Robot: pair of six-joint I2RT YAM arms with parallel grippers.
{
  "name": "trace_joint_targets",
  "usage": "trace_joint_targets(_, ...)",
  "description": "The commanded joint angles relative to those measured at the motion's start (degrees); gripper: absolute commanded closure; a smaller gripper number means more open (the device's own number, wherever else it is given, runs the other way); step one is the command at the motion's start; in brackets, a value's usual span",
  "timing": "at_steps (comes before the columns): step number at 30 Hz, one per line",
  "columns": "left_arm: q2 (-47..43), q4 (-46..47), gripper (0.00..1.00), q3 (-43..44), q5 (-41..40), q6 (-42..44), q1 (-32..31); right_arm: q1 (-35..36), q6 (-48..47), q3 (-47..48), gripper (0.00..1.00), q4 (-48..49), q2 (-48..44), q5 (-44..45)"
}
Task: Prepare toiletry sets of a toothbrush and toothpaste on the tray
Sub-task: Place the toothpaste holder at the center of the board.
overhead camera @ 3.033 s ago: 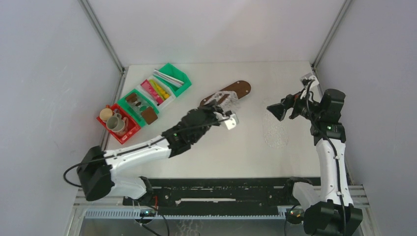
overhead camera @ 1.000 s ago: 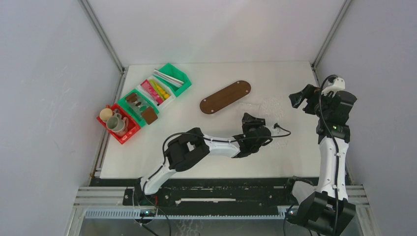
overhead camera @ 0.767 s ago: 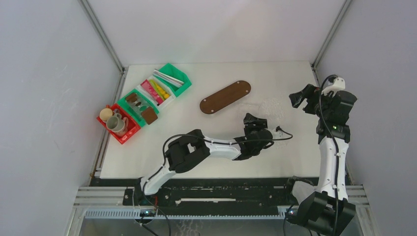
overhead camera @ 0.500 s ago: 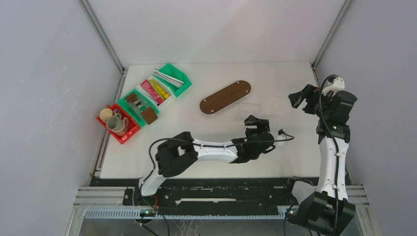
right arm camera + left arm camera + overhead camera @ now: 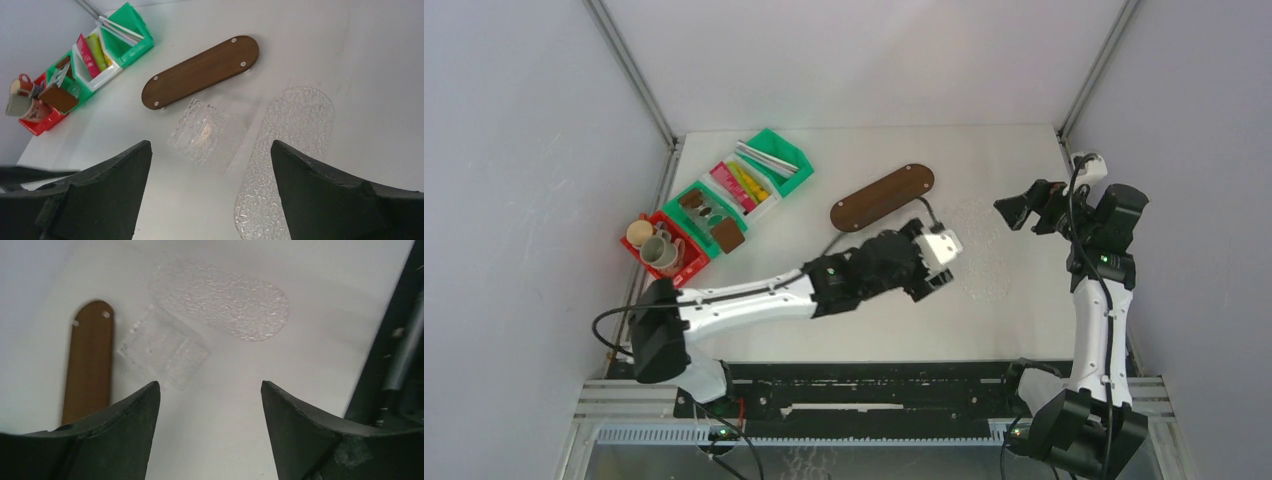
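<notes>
The brown oval tray [image 5: 882,197] lies bare at the table's middle, also in the left wrist view [image 5: 89,365] and the right wrist view [image 5: 202,71]. White toothbrushes [image 5: 769,158] lie in the far green bin. Toothpaste tubes [image 5: 742,184] fill the white bin, and cups [image 5: 656,247] stand in the red bin. My left gripper [image 5: 929,275] [image 5: 210,385] hangs open and empty just right of the tray's near end. My right gripper [image 5: 1009,208] [image 5: 210,145] hovers open and empty at the right, away from everything.
A clear textured oval sheet [image 5: 290,165] [image 5: 225,305] lies flat right of the tray. Between them is a clear square piece [image 5: 205,131] [image 5: 165,351]. A second green bin [image 5: 707,215] holds small brown items. Grey walls close in both sides.
The left arm has unfolded from a bent pose into a long reach, and its jaws have opened wide. The right gripper has shifted slightly left and lower.
</notes>
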Motion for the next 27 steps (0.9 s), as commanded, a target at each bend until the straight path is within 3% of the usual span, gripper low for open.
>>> trace_joint_targets(1,-7.64,5.29,0.22,-7.64,21.95,-23.23,11.49,1.76,-4.2,0.1,0.03,0.95,0.56,-4.52)
trace_joint_targets(4,-7.71,12.5,0.25,-12.27,30.18,-38.21,21.22,3.18,-5.98,0.43,0.04,0.03,1.08,-4.16)
trace_joint_targets(6,-4.9,10.3,0.45,-11.61,30.29,-43.45,25.88,3.59,-6.56,0.62,0.04,-0.39,1.37,-3.82)
trace_joint_targets(9,2.03,0.53,0.72,-5.83,26.61,-44.02,28.85,4.11,-7.15,0.67,0.04,-0.49,1.7,-3.18)
trace_joint_targets(11,5.86,-3.52,0.81,-2.83,23.18,-43.46,28.9,4.34,-7.29,0.65,0.05,-0.55,1.82,-2.95)
trace_joint_targets(14,10.46,-8.26,0.89,1.35,18.58,-43.92,28.86,4.55,-7.51,0.76,0.05,-0.7,2.06,-2.7)
trace_joint_targets(18,14.93,-11.64,0.92,7.05,9.54,-44.58,27.51,5.0,-7.69,0.81,0.05,-0.64,2.41,-2.42)
trace_joint_targets(27,26.04,-17.1,0.91,19.68,8.21,-42.54,25.06,5.24,-7.82,0.82,0.04,-0.7,2.29,-2.08)
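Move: The left hand is empty. The toothpaste holder lies some 15 cm ahead of it, 1 cm to its right and 16 cm below. About 10 cm to the holder's left and 9 cm farther out is the brown board's middle; the clear textured mat is 12 cm to the holder's right and 3 cm nearer. From the right hand, the holder is roughly 5 cm ahead, 19 cm left and 19 cm below. Forward and left in a quick swing, then steeply down, the left hand goes to the holder's left side, its fingers closing almost shut on nothing and its wrist tipping downward and turning counter-clockwise. After dropping about 14 cm it edges some 3 cm forward and right towards the holder, not yet touching. The open right hand drifts about 3 cm left and slightly down, towards the holder. ##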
